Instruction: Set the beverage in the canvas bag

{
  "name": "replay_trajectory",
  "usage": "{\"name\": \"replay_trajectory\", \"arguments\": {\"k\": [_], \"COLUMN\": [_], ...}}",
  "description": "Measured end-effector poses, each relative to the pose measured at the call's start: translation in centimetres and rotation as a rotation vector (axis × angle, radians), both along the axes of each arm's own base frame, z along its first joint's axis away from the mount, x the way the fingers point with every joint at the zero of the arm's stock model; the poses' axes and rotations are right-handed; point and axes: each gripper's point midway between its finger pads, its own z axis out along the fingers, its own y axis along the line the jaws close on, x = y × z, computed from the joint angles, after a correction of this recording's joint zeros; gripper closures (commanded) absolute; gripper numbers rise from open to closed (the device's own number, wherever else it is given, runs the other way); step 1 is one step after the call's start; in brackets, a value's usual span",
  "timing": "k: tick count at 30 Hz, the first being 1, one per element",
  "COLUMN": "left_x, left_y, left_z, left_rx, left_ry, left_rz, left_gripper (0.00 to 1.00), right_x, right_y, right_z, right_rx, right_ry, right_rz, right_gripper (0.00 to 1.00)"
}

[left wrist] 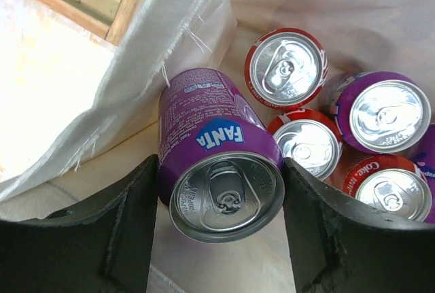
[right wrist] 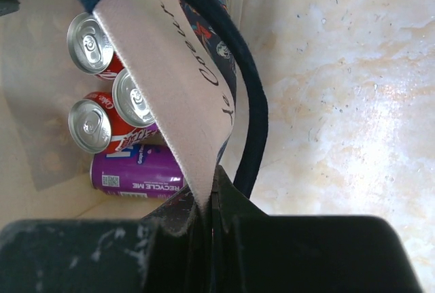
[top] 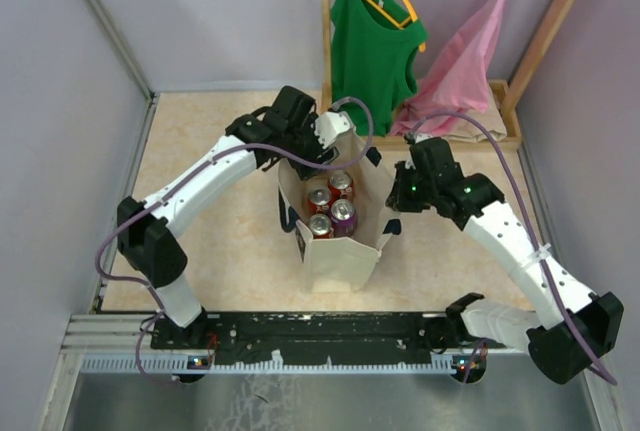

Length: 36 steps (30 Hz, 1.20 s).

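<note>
The beige canvas bag (top: 340,256) stands open in the middle of the table, between the two arms. My left gripper (left wrist: 221,232) is at the bag's far rim (top: 325,146), shut on a purple Fanta can (left wrist: 211,136), the beverage. The can hangs tilted inside the bag, against the canvas wall (left wrist: 170,41). Several cans stand on the bag's floor, red ones (left wrist: 285,69) and a purple one (left wrist: 384,113). My right gripper (right wrist: 211,204) is shut on the bag's right rim (right wrist: 177,89), next to the dark navy handle (right wrist: 251,102).
A wooden rack (top: 325,21) stands at the back of the table with a green tank top (top: 370,41) and a pink garment (top: 465,56) hanging from it. Grey walls close in the left and right sides.
</note>
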Motion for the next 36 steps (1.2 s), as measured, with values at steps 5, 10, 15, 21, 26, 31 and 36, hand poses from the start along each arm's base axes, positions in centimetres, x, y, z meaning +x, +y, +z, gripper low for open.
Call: {"name": "replay_trajectory", "arguments": {"k": [5,10,15,21,26,31,36], "left_x": [0.9,1.1,1.3,1.4,1.5,1.7,2.1], "left_y": [0.7,0.6,0.3,0.3,0.2,0.0,-0.3], "left_z": [-1.4,-1.9,-3.4,-5.1,-5.9,-6.1,-6.5], "left_rx": [0.03,0.038,0.063,0.093,0.102,0.098,0.094], "left_ry": [0.019,0.029,0.059,0.096,0.108,0.106,0.103], "left_rz": [0.028,0.028,0.028,0.027,0.027,0.03,0.032], "left_gripper": [1.0,1.0,1.0,1.0,1.0,1.0,0.92], "right_x": [-0.2,-0.3,-0.3,-0.4,-0.4,-0.4,-0.5], "right_y": [-0.3,-0.4,-0.4,-0.5,-0.6,-0.6,-0.7], "right_z": [0.0,0.0,-0.1,-0.1,-0.1,-0.1,-0.2], "right_rx": [-0.005,-0.006,-0.009,-0.011,-0.011,-0.014,-0.019], "right_ry": [0.0,0.002,0.005,0.006,0.005,0.005,0.008], "right_rz": [-0.009,-0.014,-0.014,-0.017,-0.018,-0.02,-0.024], "right_gripper": [0.96,0.96,0.96,0.97,0.97,0.97,0.97]}}
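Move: The left hand already holds the purple can over the far end of the canvas bag; the free floor space there is about 3 cm ahead, 3 cm right and 12 cm below. The near red can stands about 5 cm back, 4 right and 12 below, the second red can 8 cm back, the standing purple can 12 cm back and 5 right. From the right hand, pinching the bag's right rim, that free space lies about 10 cm ahead, 15 left and 10 below. The left hand lowers the gripped purple can about 6 cm into the far end of the bag, edging some 2 cm forward, down between the far wall's fabric and the near red can, while the wrist tips its fingers a little under 10 degrees more steeply down. Its fingers keep their hold throughout and the descent slows towards the end, while the right hand stays practically still, still pinching the bag's right rim. ##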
